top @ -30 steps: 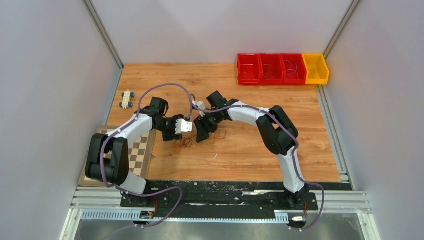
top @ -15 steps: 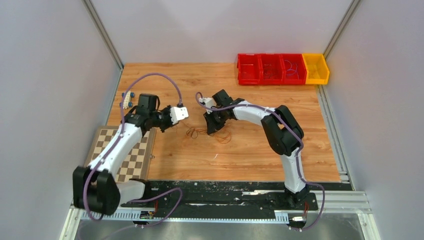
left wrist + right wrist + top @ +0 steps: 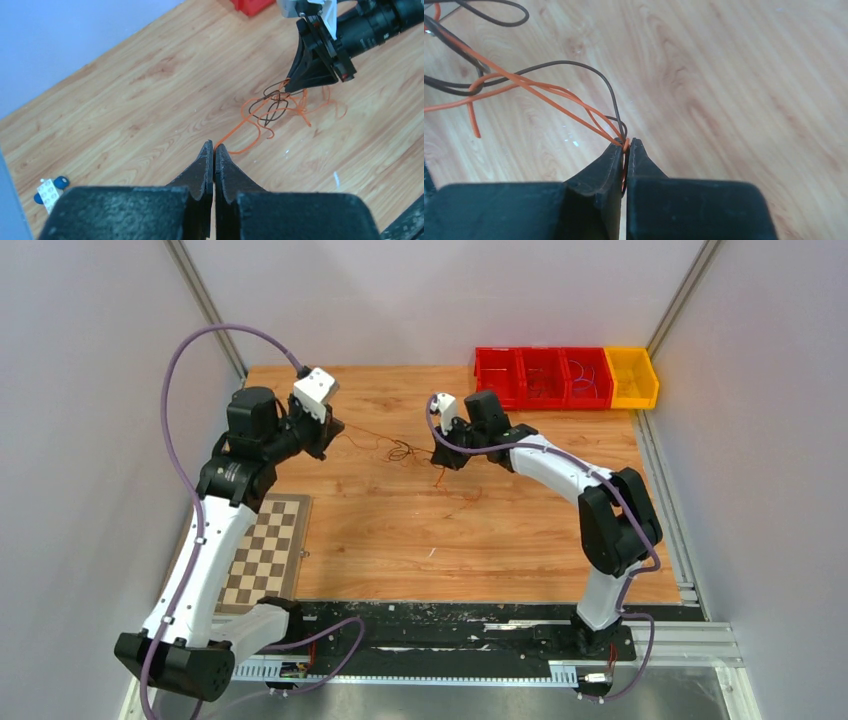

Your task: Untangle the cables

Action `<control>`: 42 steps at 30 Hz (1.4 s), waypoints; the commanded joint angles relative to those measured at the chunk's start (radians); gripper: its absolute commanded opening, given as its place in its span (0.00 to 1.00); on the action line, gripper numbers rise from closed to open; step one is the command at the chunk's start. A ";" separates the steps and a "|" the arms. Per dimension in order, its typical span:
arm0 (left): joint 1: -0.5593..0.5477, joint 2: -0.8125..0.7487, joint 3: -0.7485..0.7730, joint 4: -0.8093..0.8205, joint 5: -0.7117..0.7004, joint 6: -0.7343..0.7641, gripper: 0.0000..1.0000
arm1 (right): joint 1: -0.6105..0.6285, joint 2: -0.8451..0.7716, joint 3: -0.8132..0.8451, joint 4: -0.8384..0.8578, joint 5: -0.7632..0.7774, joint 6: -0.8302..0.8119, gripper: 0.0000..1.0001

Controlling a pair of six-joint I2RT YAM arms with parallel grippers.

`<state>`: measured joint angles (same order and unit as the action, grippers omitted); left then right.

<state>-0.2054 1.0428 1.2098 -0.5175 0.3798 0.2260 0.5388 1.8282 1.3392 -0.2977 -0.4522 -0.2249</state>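
The cables (image 3: 403,451) are a small tangle of thin orange and dark wires held up off the wooden table between my two grippers. My left gripper (image 3: 337,430) is raised at the back left and is shut on one orange strand, which runs taut to the tangle. In the left wrist view the jaws (image 3: 214,146) meet on that strand, and the cables (image 3: 272,102) lie beyond them. My right gripper (image 3: 443,457) is at the tangle's right side. In its wrist view it (image 3: 625,143) is shut on orange and dark cables (image 3: 513,77) that fan out to the left.
Red bins (image 3: 543,378) and a yellow bin (image 3: 633,377) line the back right edge. A chessboard (image 3: 262,550) lies at the near left under the left arm. A small white toy with blue wheels (image 3: 50,189) sits far left. Grey walls enclose the table.
Both grippers have shut on strands and moved toward the back of the table and apart. The tangle has been lifted with them, with an orange strand now drawn out to the left.
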 commanded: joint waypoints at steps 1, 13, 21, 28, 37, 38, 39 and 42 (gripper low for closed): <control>0.067 -0.017 0.250 0.190 -0.150 -0.146 0.00 | -0.176 0.054 -0.120 -0.256 0.350 -0.150 0.03; 0.069 0.040 0.434 0.191 0.077 -0.312 0.00 | -0.315 0.010 -0.201 -0.259 0.371 -0.263 0.08; 0.088 0.098 0.623 0.217 0.007 -0.335 0.00 | -0.351 -0.008 -0.258 -0.266 0.345 -0.330 0.10; 0.174 0.230 0.957 0.234 -0.160 -0.399 0.00 | -0.373 0.000 -0.294 -0.266 0.350 -0.360 0.07; 0.181 0.233 0.974 0.261 -0.057 -0.478 0.00 | -0.415 -0.047 -0.260 -0.354 0.215 -0.400 0.11; 0.181 0.218 0.954 0.267 -0.031 -0.497 0.00 | -0.413 -0.077 -0.244 -0.371 0.151 -0.384 0.22; 0.181 0.202 0.907 0.287 0.021 -0.534 0.00 | -0.411 -0.109 -0.223 -0.380 0.083 -0.365 0.38; 0.181 0.164 0.799 0.347 0.113 -0.595 0.00 | -0.387 -0.191 -0.155 -0.384 -0.099 -0.286 0.67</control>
<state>-0.0299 1.2312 2.1052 -0.2489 0.3458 -0.2508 0.1246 1.7603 1.0946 -0.6033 -0.2874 -0.5735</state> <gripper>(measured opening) 0.007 0.568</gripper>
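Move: The left hand already grips an orange cable end. From it the cable tangle hangs about 13 cm to the right, 7 cm ahead and 18 cm lower; the chessboard lies some 25 cm left, 12 cm back and 31 cm below. The right hand already pinches the bundle's other side, the tangle about 8 cm to its left and 2 cm ahead, near its height. A loose orange tail lies 5 cm back, 7 cm right and 10 cm below that hand; the red bins 25 cm ahead, 27 cm right, 8 cm lower. Keeping the orange cable pinched, the left hand hauls it up nearly 40 cm, drifting a little back and left while the fingertips tilt upward by some 40 degrees. The right hand's hold on the bundle ends: after edging forward it swings quickly right and about 10 cm down towards the table, creeps on rightward to some 24 cm in all, then draws slightly back as its fingers open past halfway. ##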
